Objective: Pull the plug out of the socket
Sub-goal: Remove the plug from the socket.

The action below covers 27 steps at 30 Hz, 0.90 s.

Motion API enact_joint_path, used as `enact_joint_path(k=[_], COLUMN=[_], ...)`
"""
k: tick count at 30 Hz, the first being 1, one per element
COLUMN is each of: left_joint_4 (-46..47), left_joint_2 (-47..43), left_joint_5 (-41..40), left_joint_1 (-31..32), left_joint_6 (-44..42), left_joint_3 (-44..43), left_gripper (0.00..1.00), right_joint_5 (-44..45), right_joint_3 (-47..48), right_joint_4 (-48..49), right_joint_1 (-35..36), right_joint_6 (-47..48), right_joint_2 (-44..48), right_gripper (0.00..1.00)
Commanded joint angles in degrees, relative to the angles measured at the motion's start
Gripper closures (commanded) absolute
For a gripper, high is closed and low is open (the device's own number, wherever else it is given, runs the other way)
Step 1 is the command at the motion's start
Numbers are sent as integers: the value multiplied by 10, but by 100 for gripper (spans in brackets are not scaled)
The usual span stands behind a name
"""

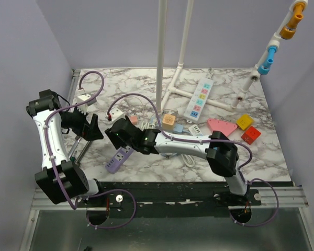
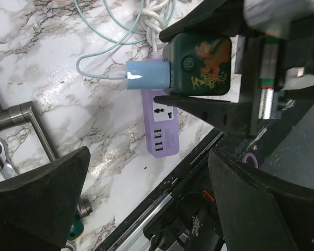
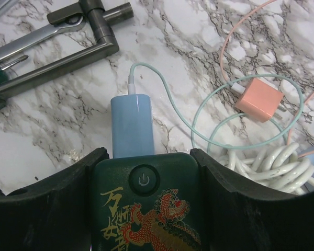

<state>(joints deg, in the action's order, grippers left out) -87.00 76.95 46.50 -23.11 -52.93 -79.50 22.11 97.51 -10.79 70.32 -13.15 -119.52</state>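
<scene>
A dark green socket block (image 3: 144, 209) with a power button and a red-gold lion print is clamped between my right gripper's (image 3: 146, 157) jaws. A light blue plug (image 3: 132, 125) sticks out of its front end, with a mint cable (image 3: 167, 99) running from it. In the left wrist view the same green block (image 2: 201, 65) and blue plug (image 2: 146, 75) sit over the far end of a purple power strip (image 2: 162, 128). My left gripper (image 2: 146, 198) is open and empty, a short way from the plug. In the top view it (image 1: 93, 128) is left of the right gripper (image 1: 120, 134).
Metal wrenches (image 3: 57, 52) lie on the marble beyond the plug. A pink charger (image 3: 259, 99) and a coiled white cable (image 3: 272, 167) lie to the right. A white power strip (image 1: 199, 98), white pipe frame (image 1: 167, 78) and coloured blocks (image 1: 250, 135) stand at the back right.
</scene>
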Motion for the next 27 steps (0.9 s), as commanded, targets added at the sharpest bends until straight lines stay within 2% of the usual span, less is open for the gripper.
enact_joint_path(k=[1,7,9,12,14,19,21,24,27], left_joint_4=[-23,-8,-10,-40,-54,-55,-56,-56,-56], left_joint_2=[-17,-41,-42,-34,-43,-159,-196,-226,-229], left_joint_5=[27,36,39,67,109,180,203,211,227], left_joint_1=[-11,-16,-18,-25,-38,-45,-42,-14,18], left_joint_6=[-33,-52,-52,-76,-119,-371,-438,-498,-489], left_joint_3=[4,42,31,-6,-11,82,104,127,119], left_gripper=[2,1,2,1,2,1,1,1,1], right_joint_5=[28,45,56,16,-25,-148,-172,-186,-179], right_joint_3=[-22,-26,-30,-33,-35,-65,-99,-148,-162], right_joint_4=[42,43,39,16,-15,-82,-79,-49,-39], right_joint_1=[7,6,3,-7,-9,-10,-10,-10,-10], right_joint_6=[-6,16,26,47,66,99,111,126,158], right_joint_2=[36,69,91,129,157,214,241,280,294], right_gripper=[99,99,99,99,99,99,99,99,99])
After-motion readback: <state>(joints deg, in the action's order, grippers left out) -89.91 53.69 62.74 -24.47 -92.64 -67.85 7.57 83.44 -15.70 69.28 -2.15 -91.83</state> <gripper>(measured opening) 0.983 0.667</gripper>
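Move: The right hand already holds the green cube socket in the air; its blue plug sticks out about 3 cm ahead and 3 cm left of that hand, some 2 cm lower. From the open left hand, the plug is about 4 cm ahead, 6 cm right and 8 cm below. From the right hand, the purple strip lies about 5 cm back, level sideways and 11 cm below; the peach plug lies some 11 cm ahead, 6 cm right and 11 cm down. Keeping its pinch on the green cube, the right hand lifts it clear by about 12 cm, swinging right and back and turning counter-clockwise. Empty and wide open, the left hand first eases back slightly, then sweeps right, back and up towards the plug's height, rolling some 45 degrees clockwise as seen from behind the hand, its fingertips lifting. ##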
